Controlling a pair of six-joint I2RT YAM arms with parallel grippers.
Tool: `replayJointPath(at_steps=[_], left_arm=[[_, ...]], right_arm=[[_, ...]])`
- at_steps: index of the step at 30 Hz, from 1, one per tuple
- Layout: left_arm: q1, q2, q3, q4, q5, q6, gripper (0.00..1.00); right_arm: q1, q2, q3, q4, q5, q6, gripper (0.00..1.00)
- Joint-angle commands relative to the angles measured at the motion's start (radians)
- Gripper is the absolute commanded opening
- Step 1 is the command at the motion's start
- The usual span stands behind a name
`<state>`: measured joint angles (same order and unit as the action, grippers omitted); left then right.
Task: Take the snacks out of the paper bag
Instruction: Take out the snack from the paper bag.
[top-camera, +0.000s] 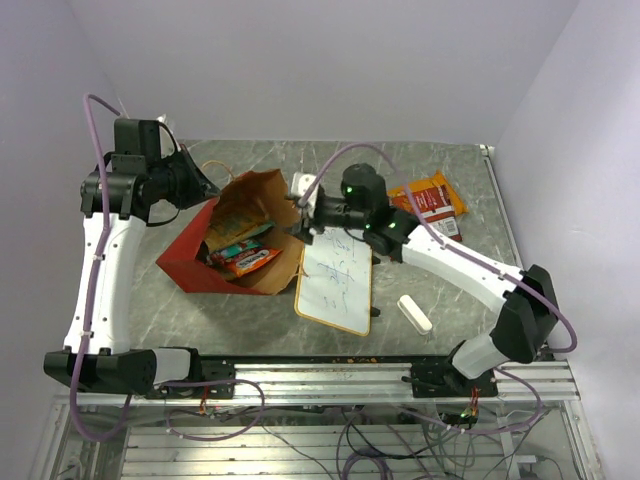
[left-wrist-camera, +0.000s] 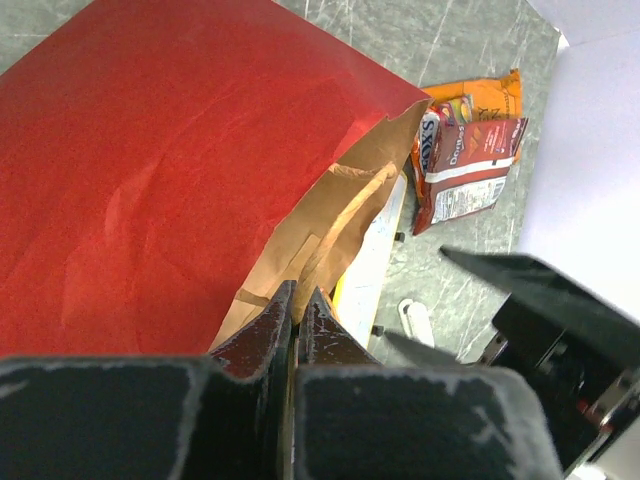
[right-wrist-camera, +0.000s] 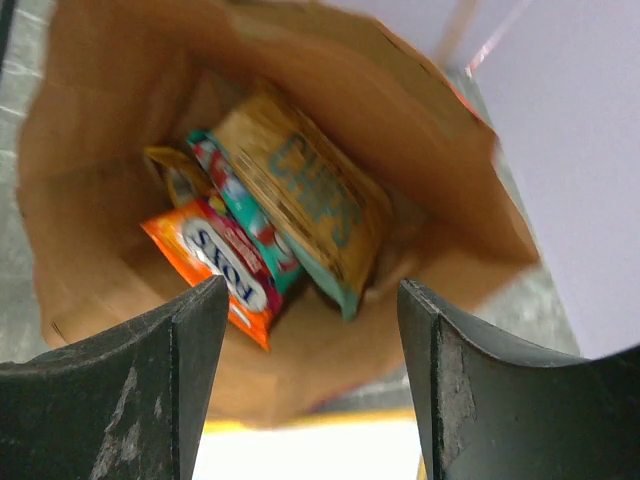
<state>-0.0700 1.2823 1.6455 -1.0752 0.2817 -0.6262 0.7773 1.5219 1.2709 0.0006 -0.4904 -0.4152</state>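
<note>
The paper bag (top-camera: 200, 262), red outside and brown inside, lies on its side with its mouth toward the right arm. My left gripper (top-camera: 208, 190) is shut on the bag's twisted-paper handle, its fingertips (left-wrist-camera: 272, 312) pressed together on the cord. My right gripper (right-wrist-camera: 310, 287) stands open just in front of the mouth with nothing between its fingers. Inside the bag lie snacks: an orange packet (right-wrist-camera: 215, 262), a teal one (right-wrist-camera: 252, 228) and a yellow-brown one (right-wrist-camera: 300, 185). Two more snacks (top-camera: 430, 200), orange and red, lie on the table at the back right.
A small whiteboard (top-camera: 335, 280) lies flat just right of the bag, under the right arm. A white eraser block (top-camera: 415, 313) sits near the front right. White walls close in the table at the back and right.
</note>
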Motion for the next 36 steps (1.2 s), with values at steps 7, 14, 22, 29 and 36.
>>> replayJointPath(at_steps=[7, 14, 22, 29, 36], left_arm=[[-0.007, 0.032, 0.077, -0.002, 0.025, 0.048, 0.07], [-0.007, 0.055, 0.120, -0.047, 0.035, 0.095, 0.07], [-0.007, 0.067, 0.135, -0.063, 0.043, 0.123, 0.07], [-0.007, 0.068, 0.132, -0.068, 0.050, 0.130, 0.07], [-0.007, 0.053, 0.126, -0.084, 0.030, 0.136, 0.07]], right_arm=[[0.157, 0.233, 0.098, 0.102, 0.041, -0.368, 0.69], [0.188, 0.406, 0.178, 0.202, 0.054, -0.413, 0.70], [0.213, 0.587, 0.308, 0.184, 0.061, -0.472, 0.68], [0.218, 0.653, 0.350, 0.217, 0.108, -0.447, 0.63], [0.216, 0.633, 0.350, 0.245, 0.162, -0.376, 0.18]])
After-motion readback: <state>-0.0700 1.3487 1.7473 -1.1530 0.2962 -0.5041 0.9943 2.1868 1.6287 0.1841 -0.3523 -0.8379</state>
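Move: The brown potato snack lies in the tipped-open bag about 16 cm to the right hand's left, 3 cm farther out and 16 cm below it. Beside it the teal packet is also 16 cm left but 3 cm back, and the orange packet 12 cm left and 6 cm back, both some 17 cm down; the whiteboard sits roughly 11 cm right, 10 cm back. From the left hand the brown snack is about 5 cm right, 5 cm back, 20 cm below. The right fingers end up closing about the near edge of the brown potato snack, most of the way but not shut. To get there the hand goes some 16 cm left and 15 cm down through the bag's mouth, first drifting a little back, then forward again, the fingers dipping and the wrist rolling about 20 degrees. The left hand keeps its pinch on the bag's handle. ##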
